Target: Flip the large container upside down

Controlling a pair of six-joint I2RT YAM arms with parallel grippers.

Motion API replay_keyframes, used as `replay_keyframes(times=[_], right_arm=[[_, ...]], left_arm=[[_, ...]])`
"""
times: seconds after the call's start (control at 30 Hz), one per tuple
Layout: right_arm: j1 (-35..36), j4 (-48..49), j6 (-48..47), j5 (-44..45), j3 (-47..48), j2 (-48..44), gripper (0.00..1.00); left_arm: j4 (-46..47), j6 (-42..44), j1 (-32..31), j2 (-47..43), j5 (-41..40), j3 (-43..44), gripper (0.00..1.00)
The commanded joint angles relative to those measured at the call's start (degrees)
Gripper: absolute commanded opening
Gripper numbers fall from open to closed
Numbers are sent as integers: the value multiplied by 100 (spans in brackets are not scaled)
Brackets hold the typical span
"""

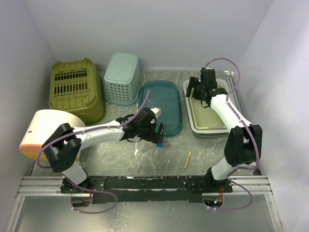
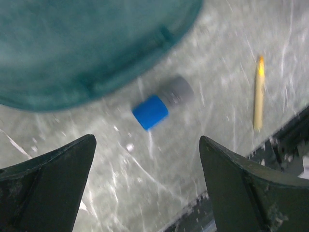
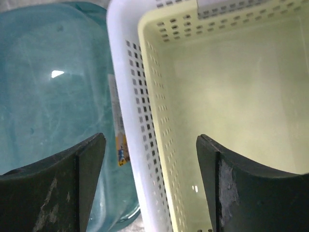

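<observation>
The large container [image 1: 191,115] is a white perforated basket standing upright at the right, with a pale yellow basket [image 1: 212,111] nested inside it. My right gripper [image 1: 195,93] hangs over its left rim. In the right wrist view the right gripper [image 3: 149,140] is open and straddles the white wall [image 3: 130,96]: one finger is outside it over the teal tray [image 3: 53,96], the other inside the yellow basket [image 3: 231,87]. Neither pad touches the wall. My left gripper [image 1: 159,133] is open and holds nothing, near the table's middle.
The upturned teal tray [image 1: 161,106] lies left of the container. A blue-and-grey cylinder [image 2: 159,104] and a pencil [image 2: 259,94] lie on the table under the left gripper [image 2: 147,140]. An olive basket [image 1: 77,92], a mint basket [image 1: 123,77] and a white-and-orange drum [image 1: 43,133] stand at the left.
</observation>
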Motion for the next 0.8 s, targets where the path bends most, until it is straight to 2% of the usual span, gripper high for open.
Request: replay_keyframes(times=[0.0, 0.1, 0.23, 0.5, 0.63, 0.77], right_arm=[[-58, -128, -136, 342, -256, -269, 71], [-137, -138, -177, 234, -351, -297, 59], [-189, -230, -248, 1, -397, -123, 52], [-255, -298, -434, -548, -516, 270, 51], [-260, -349, -463, -478, -554, 494, 50], [-283, -249, -434, -305, -643, 606, 39]], left_arm=[[971, 71, 643, 454, 479, 263, 100], [917, 274, 852, 942, 510, 717, 100], [796, 533, 1087, 1559, 514, 1480, 100], [466, 792, 1411, 2492, 283, 2678, 100], [384, 905, 1429, 2301, 137, 2845, 100], [110, 1049, 1396, 1752, -33, 2838, 100]])
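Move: The upturned teal container's middle is about 17 cm ahead of the left hand, in line sideways and some 3 cm lower; the blue-capped bottle lies 3 cm to this hand's right and 8 cm below, level ahead. From the right hand, the white container's left rim is 5 cm back, in line sideways and 8 cm below; the teal container's middle is 6 cm back, 16 cm left and 14 cm down. Drive the open left gripper low and forward about 17 cm, clear of the bottle, bringing it up to the teal container's near side and pushing that container ahead, with a slight drift right. Meanwhile lower the right gripper some 8 cm and draw it back about 3 cm, closing it to roughly half open so its fingers straddle the white container's left wall. ##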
